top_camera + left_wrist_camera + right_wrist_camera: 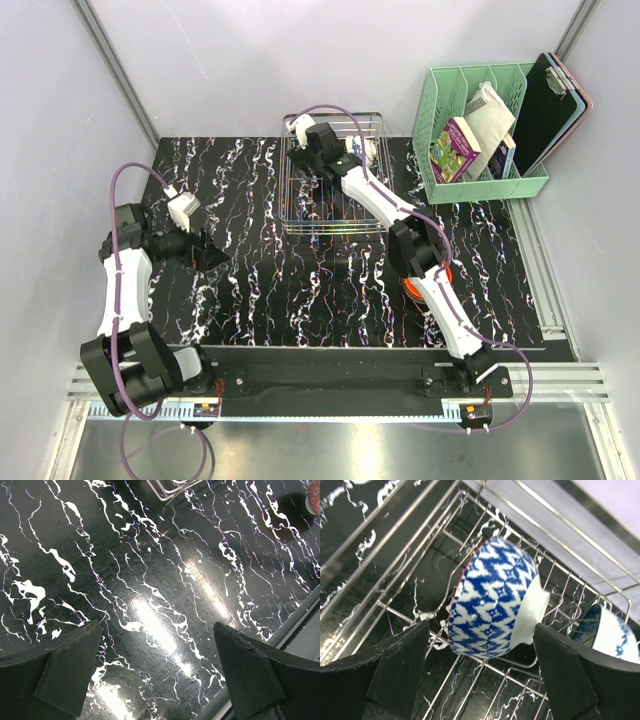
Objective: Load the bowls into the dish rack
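A blue-and-white bowl (492, 597) lies tipped on its side in the silvery wire dish rack (335, 228). My right gripper (480, 630) hangs over it, open, with its fingers (400, 660) wide on either side and not touching it. A second blue-and-white bowl (612, 635) rests in the rack to the right. In the top view the right gripper (312, 152) is inside the rack. An orange-red bowl (445, 273) peeks out under the right arm. My left gripper (156, 627) is open and empty over bare tabletop at the left (212, 252).
A mint-green slotted organiser (485, 185) with packets stands at the back right, a dark clipboard (545, 100) leaning in it. A rack corner (170, 490) and the edge of a pinkish bowl (314, 497) show in the left wrist view. The table's front rail (295, 630) runs close by.
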`<state>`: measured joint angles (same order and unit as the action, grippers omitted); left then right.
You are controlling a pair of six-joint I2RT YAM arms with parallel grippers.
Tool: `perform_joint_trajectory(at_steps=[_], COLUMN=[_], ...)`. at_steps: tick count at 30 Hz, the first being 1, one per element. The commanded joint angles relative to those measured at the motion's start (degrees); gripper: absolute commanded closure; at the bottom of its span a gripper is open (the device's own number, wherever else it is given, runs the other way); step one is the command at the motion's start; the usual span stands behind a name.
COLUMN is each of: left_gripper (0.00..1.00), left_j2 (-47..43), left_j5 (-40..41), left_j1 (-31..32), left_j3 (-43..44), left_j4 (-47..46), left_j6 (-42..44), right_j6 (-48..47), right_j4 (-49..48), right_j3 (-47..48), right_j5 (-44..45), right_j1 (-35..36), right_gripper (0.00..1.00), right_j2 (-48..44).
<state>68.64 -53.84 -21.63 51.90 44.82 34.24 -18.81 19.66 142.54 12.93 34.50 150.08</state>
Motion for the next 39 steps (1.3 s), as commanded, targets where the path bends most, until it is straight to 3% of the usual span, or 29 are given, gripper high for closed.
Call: perform_joint_trajectory(at_steps=[1, 8, 14, 19, 24, 29, 33, 39], left_gripper=[0.01, 0.01, 0.01, 0.01, 0.01, 0.01, 0.01, 0.01], left_j2=[-2.4, -5.0, -7.5, -9.1, -6.5, -1.3, 2.4, 5.0], left_j5=[-2.9, -3.5, -0.3, 9.1, 17.9, 20.2, 21.7, 25.7], left_j1=[-0.5, -0.5, 2.3, 15.7, 29.6, 36.3, 41.6, 46.7], left_j3=[-0.4, 1.4, 3.6, 3.9, 7.8, 14.6, 16.7, 18.8], left_j4=[0.9, 2.1, 4.4, 3.4, -0.1, -1.6, -1.7, -0.9], left_j6=[1.9, 2.3, 3.0, 0.3, -4.0, -7.3, -6.8, -5.0], right_j6=[1.1, 3.4, 1.7, 1.1, -1.6, -3.2, -4.5, -5.5], right_j4=[-1.2, 2.6, 4.6, 10.2, 16.5, 19.3, 20.3, 22.1], right_j3=[-1.4, -8.8, -28.0, -48.6, -63.8, -75.6, -84.2, -89.3], right_j5=[2.5, 0.5, -5.2, -12.6, -15.4, -13.1, -11.2, -12.0], right_j1=[0.4, 0.4, -0.8, -7.5, -12.6, -15.2, -16.7, -19.3], right_gripper=[0.07, 0.07, 0.07, 0.09, 0.21, 0.29, 0.3, 0.29], right_j2=[-8.4, -23.1, -41.9, -57.8, -71.1, -80.2, -86.4, -89.9])
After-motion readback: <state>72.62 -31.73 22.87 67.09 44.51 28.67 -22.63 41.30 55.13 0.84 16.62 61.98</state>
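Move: The orange bowl sits far behind the right hand, about 35 cm back, 27 cm to its right and 8 cm lower. The newly racked blue-and-white bowl is just beyond the open fingertips, some 2 cm ahead and 3 cm right, slightly below; the first racked bowl is about 3 cm ahead and 12 cm right. From the left hand the orange bowl lies roughly 49 cm right, 3 cm back and 11 cm below. Right hand arcs up, 30 cm back and right, down near the orange bowl; left swings 15 cm right. ##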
